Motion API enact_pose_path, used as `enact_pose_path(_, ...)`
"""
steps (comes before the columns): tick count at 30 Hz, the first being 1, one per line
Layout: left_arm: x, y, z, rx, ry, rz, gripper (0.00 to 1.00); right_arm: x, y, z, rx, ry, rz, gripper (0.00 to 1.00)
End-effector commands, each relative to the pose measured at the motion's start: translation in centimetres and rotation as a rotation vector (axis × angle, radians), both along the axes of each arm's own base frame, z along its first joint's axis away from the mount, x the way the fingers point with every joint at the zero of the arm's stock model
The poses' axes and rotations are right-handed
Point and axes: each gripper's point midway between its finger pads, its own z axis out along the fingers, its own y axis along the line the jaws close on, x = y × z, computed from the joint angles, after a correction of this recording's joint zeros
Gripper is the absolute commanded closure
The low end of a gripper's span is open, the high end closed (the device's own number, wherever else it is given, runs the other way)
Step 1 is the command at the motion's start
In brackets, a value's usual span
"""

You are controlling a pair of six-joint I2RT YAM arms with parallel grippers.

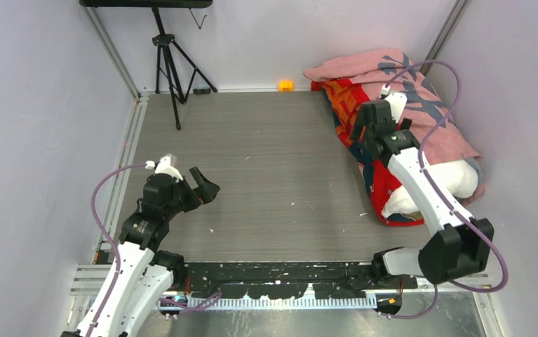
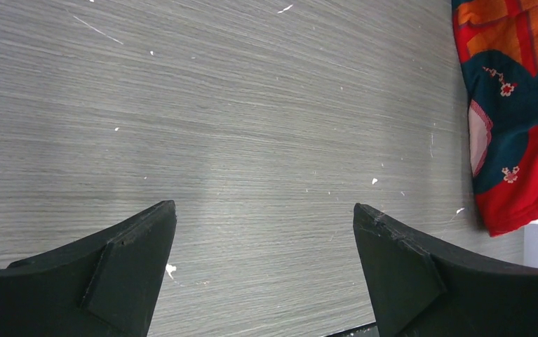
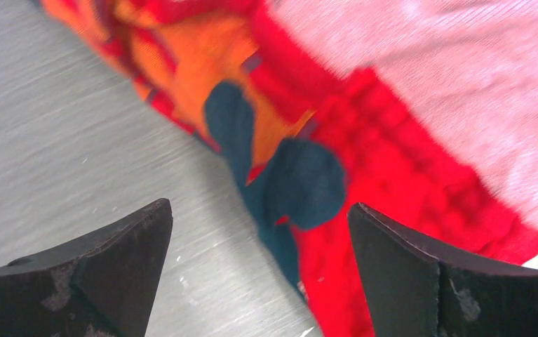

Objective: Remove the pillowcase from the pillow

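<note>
The pillowcase (image 1: 364,105) lies bunched along the right wall, red with orange and navy print, its faded pink reverse (image 1: 427,105) folded over the top. The white pillow (image 1: 459,179) pokes out at the near end. My right gripper (image 1: 361,133) hovers open over the pillowcase's left edge. In the right wrist view the red cloth (image 3: 399,182) and bare table sit between the spread fingers, and the gripper (image 3: 259,207) holds nothing. My left gripper (image 1: 206,187) is open above bare table at the left. Its wrist view shows the gripper (image 2: 264,210) empty, with the pillowcase (image 2: 511,105) far right.
A black tripod (image 1: 171,63) stands at the back left. A small orange object (image 1: 285,86) sits at the back wall. Metal rails (image 1: 129,154) run along the left side, and a black strip (image 1: 280,272) lines the near edge. Walls close in on both sides.
</note>
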Motion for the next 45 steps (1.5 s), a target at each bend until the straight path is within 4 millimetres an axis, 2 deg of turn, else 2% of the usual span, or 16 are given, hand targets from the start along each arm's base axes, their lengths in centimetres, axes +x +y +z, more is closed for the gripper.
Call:
enact_pose_path(1,0.6,-0.6,1.4,-0.014,-0.063,-0.035,0.0,2.0,-6.5,3.4,-0.095,-0.055,-0.18,0.0)
enact_pose_path(4,0.6,-0.5,1.3,-0.011,-0.064,-0.033,0.0,2.9,-9.8,3.4,-0.032,-0.055,-0.235,0.0)
enact_pose_path(7,0.7,-0.5,1.4,-0.005,-0.065,-0.034,0.0,3.8,-11.0,3.1,-0.061,-0.015,-0.246,0.0)
enact_pose_path(11,1.2,-0.8,1.4,-0.01,-0.063,-0.047,0.0,4.9,-11.0,2.0,-0.081,0.032,-0.226,0.0)
enact_pose_path(14,1.5,-1.2,1.1,-0.014,-0.045,-0.059,0.0,6.4,-10.0,0.7,-0.037,0.05,-0.172,0.0)
enact_pose_path(17,1.8,-1.6,0.8,-0.02,-0.029,-0.074,0.0,7.3,-9.4,0.2,-0.009,0.057,-0.149,0.0)
enact_pose_path(21,1.9,-1.8,0.9,-0.027,-0.029,-0.079,0.0,7.8,-9.9,-0.4,-0.017,0.063,-0.18,0.03)
enact_pose_path(22,2.0,-1.8,0.9,-0.027,-0.032,-0.078,0.0,7.7,-10.1,-0.8,-0.028,0.08,-0.198,0.07)
enact_pose_path(25,1.9,-1.7,1.1,-0.026,-0.037,-0.076,0.01,6.8,-11.2,-0.2,-0.061,0.064,-0.266,0.63)
enact_pose_path(26,1.9,-1.6,1.2,-0.024,-0.04,-0.073,0.01,6.5,-11.1,0.1,-0.056,0.026,-0.264,0.71)
enact_pose_path(29,1.7,-1.2,1.2,-0.013,-0.042,-0.058,0.01,5.6,-10.1,3.6,-0.012,-0.117,-0.209,0.78)
enact_pose_path(32,1.6,-0.8,1.5,0.003,-0.051,-0.044,0.01,4.5,-9.3,8.0,0.019,-0.189,-0.171,0.96)
enact_pose_path(36,1.5,-0.4,2.4,0.012,-0.089,-0.028,0.02,2.9,-6.5,15.3,0.11,-0.333,-0.034,1.0)
enact_pose_path(38,1.5,-0.3,2.9,0.009,-0.119,-0.024,0.02,2.2,-4.7,18.2,0.168,-0.393,0.05,1.0)
enact_pose_path(41,1.5,-0.3,3.4,0.001,-0.147,-0.023,0.02,1.3,-1.9,21.1,0.257,-0.421,0.181,1.0)
enact_pose_path(45,1.5,-0.4,3.4,-0.004,-0.143,-0.03,0.02,1.3,4.3,22.7,0.41,-0.408,0.43,1.0)
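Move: The pink side of the pillowcase, heaped over the pillow, lies about 6 cm ahead of the open right hand, 10 cm to its right and some 4 cm lower. Its red-orange side is almost straight below, around 8 cm down, 2 cm back and 2 cm left; the pillow's bare white end is roughly 16 cm back, 15 cm right and 8 cm lower. From the left hand the pink side lies about 59 cm right, 19 cm ahead and near level. Sweeping about 11 cm to the right across the pillow, then edging forward, the right hand sinks some 4 cm onto the pink side of the pillowcase and shuts its wide-open fingers on a pinch of cloth. Keeping that hold, it lifts quickly by about 20 cm, drawing back and left while the fingers tip upward. ##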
